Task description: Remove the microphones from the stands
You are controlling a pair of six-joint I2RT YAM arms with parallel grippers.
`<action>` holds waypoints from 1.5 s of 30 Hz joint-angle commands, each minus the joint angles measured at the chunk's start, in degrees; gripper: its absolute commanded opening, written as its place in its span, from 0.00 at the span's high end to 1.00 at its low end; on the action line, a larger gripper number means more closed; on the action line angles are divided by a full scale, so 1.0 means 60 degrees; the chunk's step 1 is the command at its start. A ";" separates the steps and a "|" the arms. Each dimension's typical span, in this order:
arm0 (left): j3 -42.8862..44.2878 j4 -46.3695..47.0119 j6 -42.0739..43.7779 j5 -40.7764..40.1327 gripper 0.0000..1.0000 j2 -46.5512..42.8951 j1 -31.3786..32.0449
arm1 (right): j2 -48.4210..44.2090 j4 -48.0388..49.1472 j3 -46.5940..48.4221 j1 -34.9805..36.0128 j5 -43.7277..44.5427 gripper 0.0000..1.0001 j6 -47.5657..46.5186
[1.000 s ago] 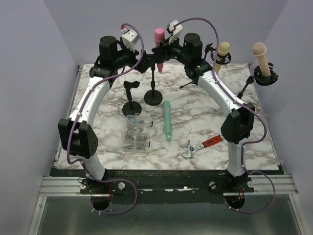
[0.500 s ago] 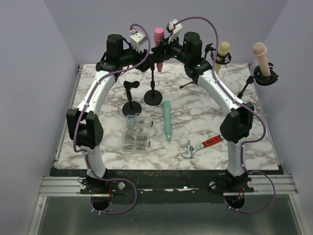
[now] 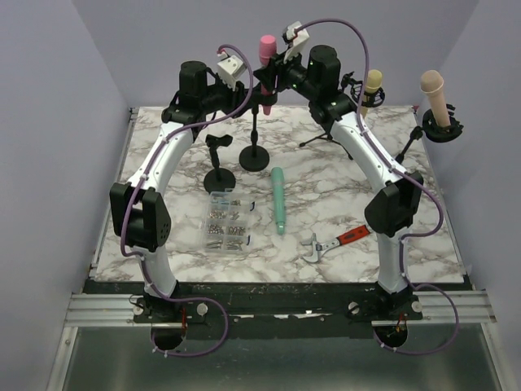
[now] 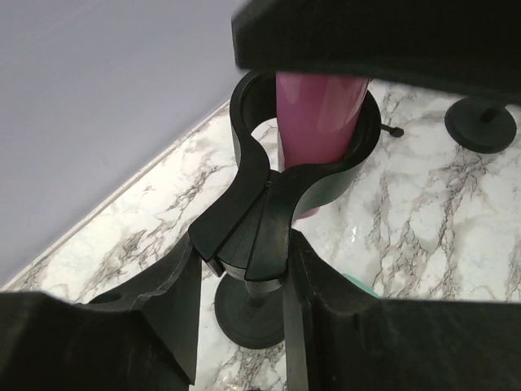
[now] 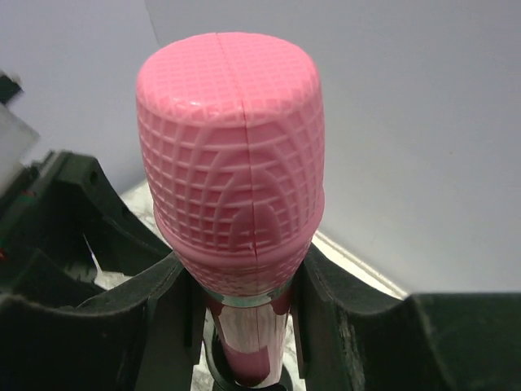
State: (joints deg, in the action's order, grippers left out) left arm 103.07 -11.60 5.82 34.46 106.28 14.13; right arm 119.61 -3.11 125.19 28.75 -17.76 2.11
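A pink microphone (image 3: 267,46) stands upright in the black clip of a round-based stand (image 3: 254,159) at the back middle of the marble table. My right gripper (image 3: 271,75) is shut on the microphone's body just under its head; in the right wrist view the pink head (image 5: 232,155) sits above my fingers (image 5: 159,314). My left gripper (image 3: 247,96) is shut on the stand's neck below the clip. In the left wrist view the clip (image 4: 264,199) rings the pink body (image 4: 317,114), with the stand base (image 4: 244,318) below.
An empty second stand (image 3: 218,167), a teal microphone (image 3: 278,199) lying flat, a clear box of screws (image 3: 228,221) and a wrench (image 3: 330,243) are on the table. A yellow microphone (image 3: 372,84) and a beige microphone (image 3: 434,96) stand in holders at the back right.
My left gripper moved right to the stand and closed on its neck. My right gripper and the pink microphone have risen a little.
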 commanded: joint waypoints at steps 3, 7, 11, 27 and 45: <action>-0.0325 -0.0194 0.0305 -0.0549 1.00 -0.0040 0.0062 | -0.0023 -0.0568 0.1912 0.0053 0.0669 0.99 0.0424; -0.0422 -0.0176 0.0252 -0.0585 1.00 -0.0073 0.0062 | -0.0719 -0.0555 0.1655 0.0056 0.1294 0.99 0.0530; -0.0653 -0.0089 0.0232 -0.0667 1.00 -0.0161 0.0062 | -0.1704 -0.0420 0.0982 0.0046 0.2225 0.99 0.0697; -0.1013 0.0218 -0.0492 -0.0956 0.47 -0.0685 0.0004 | -0.4532 0.0058 -0.3377 0.0043 0.3851 0.99 0.1321; -0.0524 -0.0381 -0.2034 -0.0644 0.02 -0.1375 -0.0022 | -0.4791 -0.2106 -0.5482 0.0047 0.3949 0.99 0.2544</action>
State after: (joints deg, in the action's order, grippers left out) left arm 97.78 -10.92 -2.98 30.22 101.97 14.22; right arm 92.90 -11.97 94.21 28.82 4.95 15.09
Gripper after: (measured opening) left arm 0.978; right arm 0.456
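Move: My right hand already grips the pink microphone just under its head, its middle about 4 cm below my pads; the clip ring around it sits some 8 cm below, 1 cm left and 1 cm ahead. The green microphone lies on the table about 21 cm back, 4 cm right and 38 cm down. My left hand already pinches the clip's handles; from it the pink microphone is about 4 cm ahead, 5 cm right and 4 cm up, and the empty stand 12 cm back, 9 cm left and 20 cm down. I pull the pink microphone up out of the clip with my right hand, about 14 cm, swinging it right and back as it rises, then sink some 18 cm beside the stand, turning clockwise and tipping the fingers down about 20 degrees. Meanwhile my left hand stays at the clip, its squeeze easing slowly, then opens wide to let go of the handles, drawing back slightly. ##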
